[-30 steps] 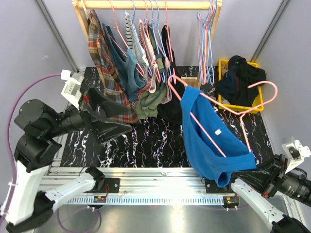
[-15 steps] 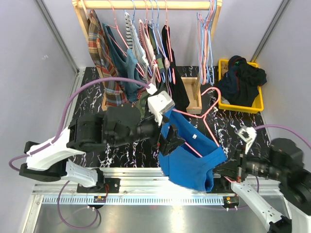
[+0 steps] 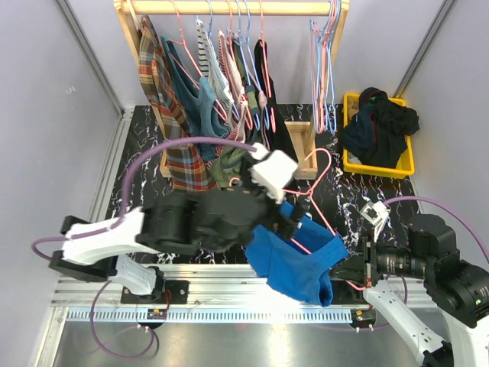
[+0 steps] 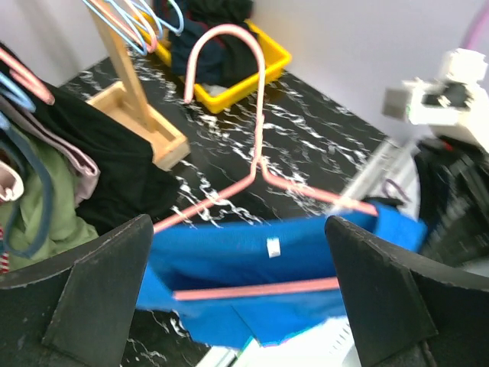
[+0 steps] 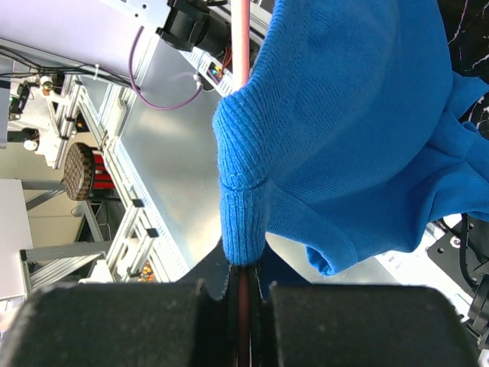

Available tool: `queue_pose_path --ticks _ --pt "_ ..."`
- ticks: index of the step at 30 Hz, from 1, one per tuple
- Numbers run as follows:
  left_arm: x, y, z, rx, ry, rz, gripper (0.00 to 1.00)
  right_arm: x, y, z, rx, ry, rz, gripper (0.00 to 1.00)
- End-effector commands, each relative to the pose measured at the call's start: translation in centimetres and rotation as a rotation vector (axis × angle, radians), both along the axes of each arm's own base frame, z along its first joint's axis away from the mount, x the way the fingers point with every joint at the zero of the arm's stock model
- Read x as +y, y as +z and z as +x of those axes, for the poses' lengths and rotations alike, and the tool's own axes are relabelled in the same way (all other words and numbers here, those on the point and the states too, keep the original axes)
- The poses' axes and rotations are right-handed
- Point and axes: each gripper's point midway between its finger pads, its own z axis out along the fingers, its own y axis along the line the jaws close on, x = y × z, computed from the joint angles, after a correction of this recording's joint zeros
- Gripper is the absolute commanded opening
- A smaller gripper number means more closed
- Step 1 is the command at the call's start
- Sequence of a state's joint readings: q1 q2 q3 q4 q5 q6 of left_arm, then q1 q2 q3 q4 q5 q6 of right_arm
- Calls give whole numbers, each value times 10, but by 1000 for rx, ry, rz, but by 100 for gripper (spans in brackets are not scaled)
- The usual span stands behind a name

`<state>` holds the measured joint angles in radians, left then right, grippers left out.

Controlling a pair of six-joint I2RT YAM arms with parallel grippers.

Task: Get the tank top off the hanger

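The blue tank top (image 3: 299, 264) hangs on a pink hanger (image 3: 319, 164) low over the table's front edge. My right gripper (image 3: 354, 269) is shut on the hanger's rod at its lower right end. In the right wrist view the rod (image 5: 244, 46) runs into the shut jaws (image 5: 244, 284), with the top's ribbed strap (image 5: 244, 218) bunched just above them. My left gripper (image 3: 286, 222) is wide open just above the top's upper edge. In the left wrist view its fingers (image 4: 92, 294) spread on either side of the blue top (image 4: 290, 256) and the hanger (image 4: 256, 145), touching neither.
A wooden clothes rack (image 3: 229, 8) at the back holds several garments (image 3: 172, 115) and empty hangers (image 3: 325, 69). A yellow bin (image 3: 378, 164) of dark clothes sits at the back right. The rack's wooden foot (image 3: 299, 145) stands behind the hanger.
My left arm has swung from the left side to the centre over the tank top. My right arm has pulled the hanger and top lower and nearer the centre.
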<state>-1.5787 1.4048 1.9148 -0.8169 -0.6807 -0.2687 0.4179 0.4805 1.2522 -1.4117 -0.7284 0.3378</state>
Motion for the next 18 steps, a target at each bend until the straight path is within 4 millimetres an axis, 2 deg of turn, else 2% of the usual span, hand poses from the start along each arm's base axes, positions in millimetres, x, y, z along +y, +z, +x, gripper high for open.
queue_pose_path --ticks 1,2,3,4,5,6,7,9,12,15,16,18 --pt "-22 18 16 -67 100 -43 99 -2 -7 -20 103 41 -8 0" --pt "-37 6 17 -77 104 3 99 -2 -7 -20 103 40 -7 0" --pt "-38 19 20 -82 127 -16 99 -3 -4 -20 88 33 -8 0" --pt "-39 14 22 -87 139 20 99 -3 -3 -19 83 29 -6 0" --pt "-54 2 24 -94 141 59 99 -3 -1 -22 83 42 3 0" --pt "-58 8 23 -93 129 45 99 -3 -1 -23 83 46 5 0" --pt "-68 0 26 -97 123 71 99 -3 -1 -23 82 46 5 0" --pt "-73 -2 29 -90 120 74 99 -3 -2 -25 80 44 6 0" --pt "-82 -21 38 -42 100 97 99 -5 -1 -29 68 48 14 0" --pt "-81 -37 47 -13 116 122 99 -6 2 -32 52 48 22 0" --pt "-79 -35 49 -10 119 106 98 -6 3 -33 46 51 27 0" --pt "-83 -46 45 10 85 117 93 -6 4 -34 37 52 34 0"
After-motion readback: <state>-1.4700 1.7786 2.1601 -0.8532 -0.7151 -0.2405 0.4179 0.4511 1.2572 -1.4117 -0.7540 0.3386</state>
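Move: The left gripper, wide open and empty, goes for the neck of the pink hanger, about 8 cm to its right, 5 cm ahead and 7 cm below. The hook's bend is some 7 cm farther out than that neck and 3 cm more to the right. The blue tank top hangs about 9 cm back, 4 cm right and 17 cm below the left gripper. From the right gripper, which already grips the hanger's corner, the neck lies about 17 cm ahead, 5 cm left and 5 cm higher. Bring the left gripper about 8 cm to the right towards the hanger's neck, then ease it forward and down, roughly 5 cm each, so the bare stem under the hook comes between the open fingers. Turn the wrist some 15 degrees on the way, keeping the fingers wide. Keep the right gripper pinching the hanger's corner, almost still. ##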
